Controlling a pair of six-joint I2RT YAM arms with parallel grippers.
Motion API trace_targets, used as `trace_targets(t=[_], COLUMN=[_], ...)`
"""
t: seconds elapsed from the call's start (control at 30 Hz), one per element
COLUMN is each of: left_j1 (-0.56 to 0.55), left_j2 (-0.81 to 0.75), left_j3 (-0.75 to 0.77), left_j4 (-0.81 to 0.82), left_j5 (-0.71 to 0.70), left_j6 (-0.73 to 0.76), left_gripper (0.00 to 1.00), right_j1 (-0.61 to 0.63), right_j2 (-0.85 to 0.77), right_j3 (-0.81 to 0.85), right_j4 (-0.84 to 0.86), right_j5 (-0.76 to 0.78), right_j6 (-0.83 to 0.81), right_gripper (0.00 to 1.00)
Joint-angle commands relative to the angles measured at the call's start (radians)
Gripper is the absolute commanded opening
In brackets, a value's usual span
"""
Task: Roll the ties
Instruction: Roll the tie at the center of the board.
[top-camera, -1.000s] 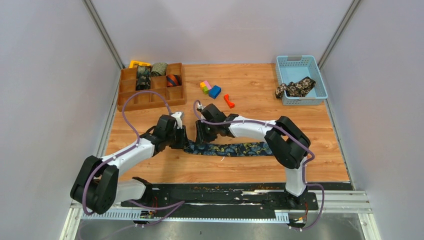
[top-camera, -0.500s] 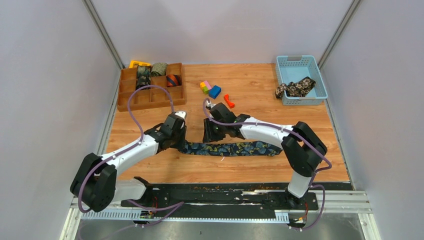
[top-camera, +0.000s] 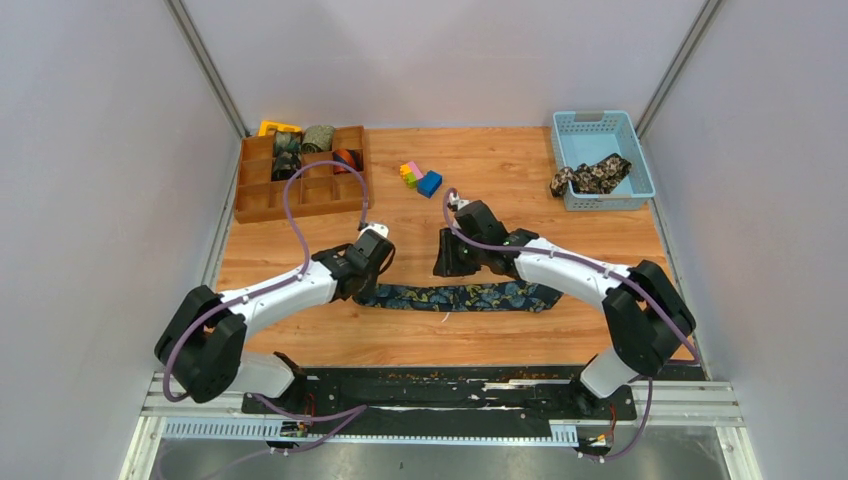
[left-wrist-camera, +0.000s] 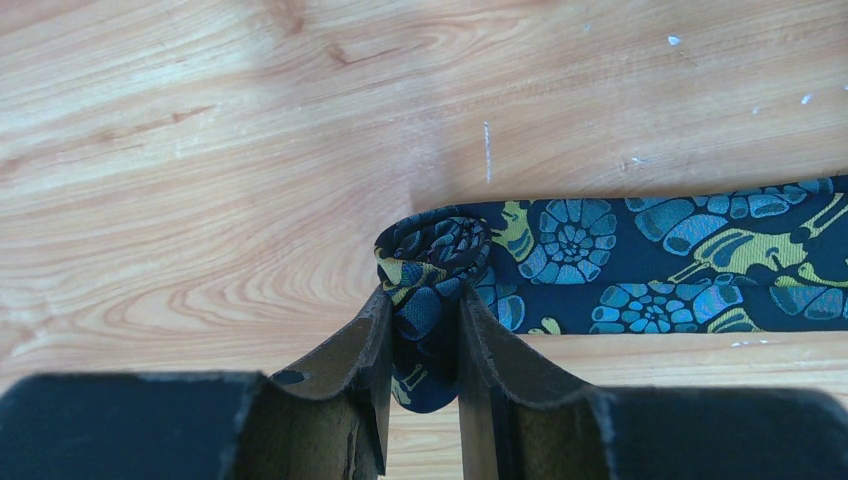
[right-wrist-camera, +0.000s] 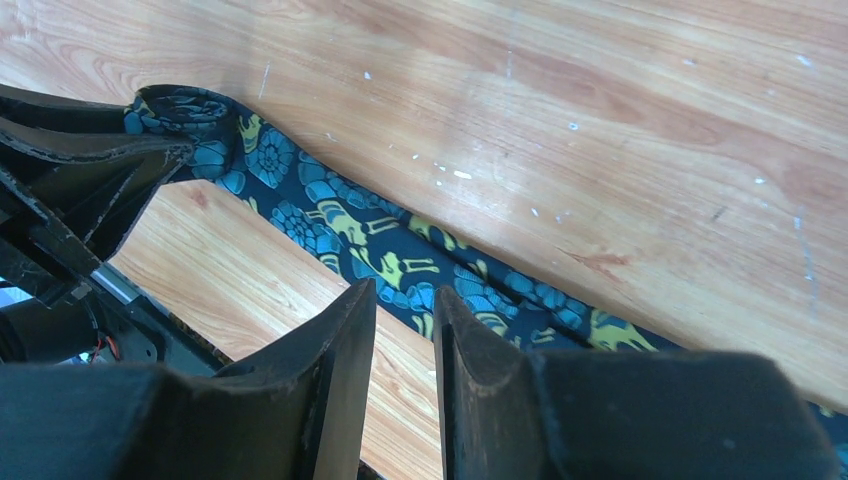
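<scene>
A navy tie (top-camera: 470, 296) with gold-teal paisley lies flat across the middle of the table. Its left end is wound into a small coil (left-wrist-camera: 432, 255), and my left gripper (left-wrist-camera: 420, 300) is shut on that coil; seen from above, the left gripper (top-camera: 368, 275) sits at the tie's left end. My right gripper (top-camera: 447, 262) hovers just behind the strip. In its wrist view, the right gripper (right-wrist-camera: 405, 295) shows a narrow gap with only table and tie (right-wrist-camera: 400, 240) beneath. A black-tan floral tie (top-camera: 592, 175) hangs over the basket's edge.
A wooden divided tray (top-camera: 300, 195) at the back left holds several rolled ties, among them a green one (top-camera: 318, 138) and a striped one (top-camera: 345, 158). A blue basket (top-camera: 630, 130) stands back right. Small plastic blocks (top-camera: 420, 177) lie behind the grippers.
My left gripper has barely moved, still with the coil in it. My right gripper has come off the strip and moved right and toward the back.
</scene>
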Motion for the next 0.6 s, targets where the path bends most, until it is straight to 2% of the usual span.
trace_targets(t=[0.0,0.33,0.43,0.57], left_j1=[-0.036,-0.15,-0.18,-0.218], left_j2=[0.046,0.192,0.233,0.287], left_j3=[0.069,0.164,0.192,0.231], left_j4=[-0.058,-0.153,-0.168,-0.191], left_j5=[-0.142,-0.327,-0.352,-0.373], left_j6=[-0.007,-0.041,-0.056,-0.071], left_gripper=[0.22,0.22,0.22,0.23], right_j1=[-0.029,-0.088,-0.1,-0.114], right_j2=[-0.072,-0.18,-0.215,-0.251], right_j3=[-0.034,-0.114,-0.132,-0.146], right_j4=[0.002,0.008,0.005,-0.007], right_j5=[0.01,0.009,0.013,0.023], right_j6=[-0.019,-0.009,-0.007,-0.007], right_gripper=[0.29,0.37,0.48,0.53])
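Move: The tie's coil is already pinched in the left hand, its middle about 1 cm ahead of the finger point and 1 cm below. The unrolled strip lies flat to the right, its middle some 19 cm right, level with the hand fore and aft, and 3 cm lower; a white scrap lies 16 cm right and 4 cm back. From the right hand the coil is about 15 cm left, 2 cm back and 4 cm lower. Keeping the coil pinched, the left hand rolls some 20 degrees over towards its right, left side rising, and makes a small hop up and forward before settling about 1 cm to the right along the strip. The empty right hand backs off above the tie, about 5 cm to the right, lifting late by 1.5 cm as its fingers spread wider. ##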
